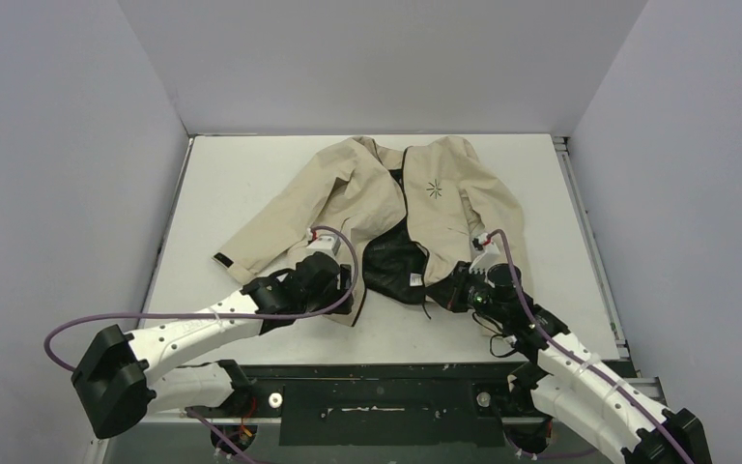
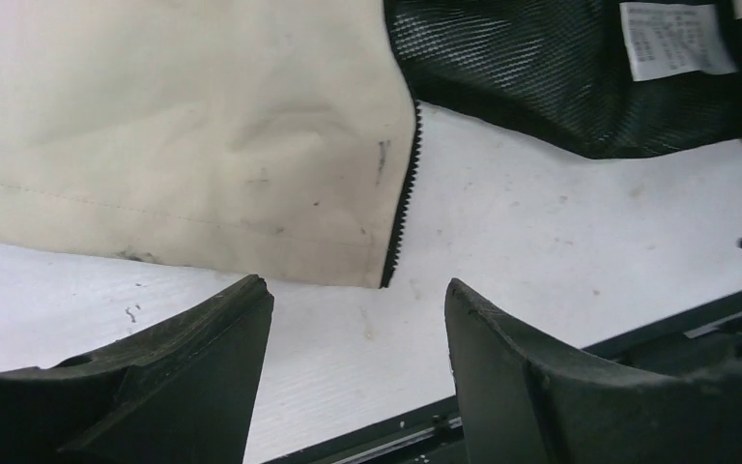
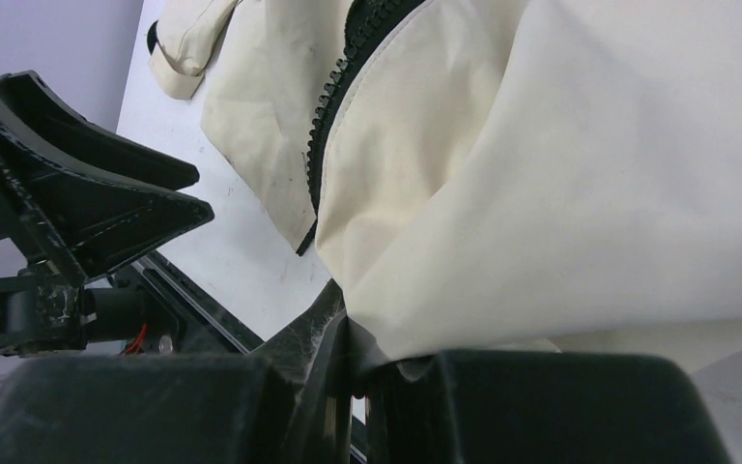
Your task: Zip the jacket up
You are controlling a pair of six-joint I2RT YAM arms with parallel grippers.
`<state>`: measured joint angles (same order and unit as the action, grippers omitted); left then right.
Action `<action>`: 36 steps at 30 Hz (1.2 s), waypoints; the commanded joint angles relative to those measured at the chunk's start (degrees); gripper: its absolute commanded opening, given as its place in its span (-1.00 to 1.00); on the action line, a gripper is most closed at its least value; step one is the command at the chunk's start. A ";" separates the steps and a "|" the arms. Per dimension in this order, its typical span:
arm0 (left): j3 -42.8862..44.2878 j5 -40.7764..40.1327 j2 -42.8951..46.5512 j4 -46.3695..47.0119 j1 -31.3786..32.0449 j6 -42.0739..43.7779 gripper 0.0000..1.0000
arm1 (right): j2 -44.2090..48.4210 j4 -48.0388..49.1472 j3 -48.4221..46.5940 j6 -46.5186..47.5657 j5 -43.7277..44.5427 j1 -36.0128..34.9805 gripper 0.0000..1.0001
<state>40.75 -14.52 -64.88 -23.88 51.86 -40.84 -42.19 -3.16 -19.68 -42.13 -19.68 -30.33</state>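
The beige jacket point(image 1: 415, 198) lies flat on the white table, collar at the far side. Its lower front gapes and shows the dark mesh lining point(image 1: 394, 263). My left gripper point(image 2: 357, 290) is open, with bare table between its fingers. It sits just short of the left panel's bottom corner, where the dark zipper teeth point(image 2: 404, 208) end. In the top view my left gripper point(image 1: 340, 292) is at that hem. My right gripper point(image 3: 367, 338) is shut on the jacket's right panel point(image 3: 580, 193) at the hem. In the top view my right gripper point(image 1: 456, 290) is at the lower right front.
The table's dark front rail point(image 1: 386, 372) runs on the near side of both grippers. A white care label point(image 2: 676, 39) is sewn on the lining. The left sleeve point(image 1: 261, 237) stretches toward the table's left edge. Grey walls close in on three sides.
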 commanded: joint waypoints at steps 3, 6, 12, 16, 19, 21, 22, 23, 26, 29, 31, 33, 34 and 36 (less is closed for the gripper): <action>1.20 -3.90 -4.72 -2.90 0.39 2.99 0.26 | 2.74 2.72 0.87 -0.34 1.37 1.27 -1.00; 3.12 -4.53 -8.15 -3.43 0.95 4.32 0.26 | 3.68 1.78 0.62 0.18 1.80 1.68 -1.00; 7.13 -7.36 -14.40 -6.12 2.83 6.41 0.26 | 6.01 -0.81 0.80 0.18 3.59 2.09 -1.00; 8.62 -7.90 -16.56 -6.41 3.34 7.19 0.28 | 6.25 -0.74 1.37 -0.13 3.36 2.11 -1.00; 9.19 -7.87 -17.77 -5.85 3.43 7.61 0.31 | 6.12 -0.07 1.75 -0.36 2.96 2.20 -1.00; 9.40 -7.98 -18.93 -5.85 3.43 7.78 0.33 | 5.95 0.08 1.84 -0.42 2.92 2.24 -1.00; 9.51 -7.81 -19.51 -5.67 3.43 7.91 0.35 | 5.75 0.22 1.84 -0.42 2.85 2.21 -1.00; 9.64 -7.60 -20.23 -5.52 3.42 8.11 0.38 | 5.57 0.46 1.96 -0.49 2.70 2.25 -1.00; 10.19 -7.03 -21.77 -5.52 3.43 8.60 0.46 | 5.22 0.83 2.10 -0.34 2.31 2.20 -1.00; 10.46 -7.57 -22.50 -5.66 3.47 9.06 0.64 | 5.18 0.90 2.27 -0.32 2.19 2.32 -1.00; 10.61 -7.84 -22.71 -5.74 3.43 9.36 0.73 | 5.22 0.94 2.43 -0.39 2.24 2.36 -1.00; 10.87 -8.26 -22.88 -5.90 3.40 9.65 0.74 | 5.27 0.96 2.59 -0.50 2.28 2.34 -1.00; 11.02 -8.31 -23.06 -5.96 3.35 9.86 0.74 | 5.21 1.07 2.64 -0.50 2.20 2.32 -1.00; 11.43 -8.73 -23.51 -6.28 3.34 10.11 0.74 | 5.08 1.28 2.72 -0.61 1.98 2.37 -1.00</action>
<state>49.12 -21.34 -87.83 -29.80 55.09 -32.12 -37.06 -5.23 -17.04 -42.57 -17.85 -28.47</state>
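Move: The bottom zipper corner of the jacket's left front lies almost under my left hand: some 9 cm down, about 2 cm to the right and 1 cm back. From that hand the black lining is about 11 cm ahead and 10 cm right, down at table level, and the right front's hem, gripped by my other hand, is roughly 18 cm right, 2 cm ahead and nearly level. From my right hand the corner is about 16 cm left, 3 cm back and 11 cm below. I sink my left hand about 7 cm onto the left front's zipper corner, easing off midway, and roll it some 25 degrees, left side rising, so the right-leaning fingers come to point forward and down. On the last stretch I spread the already open fingers wider. My right hand keeps its pinch on the right front and shifts it about 1.5 cm to the right. ##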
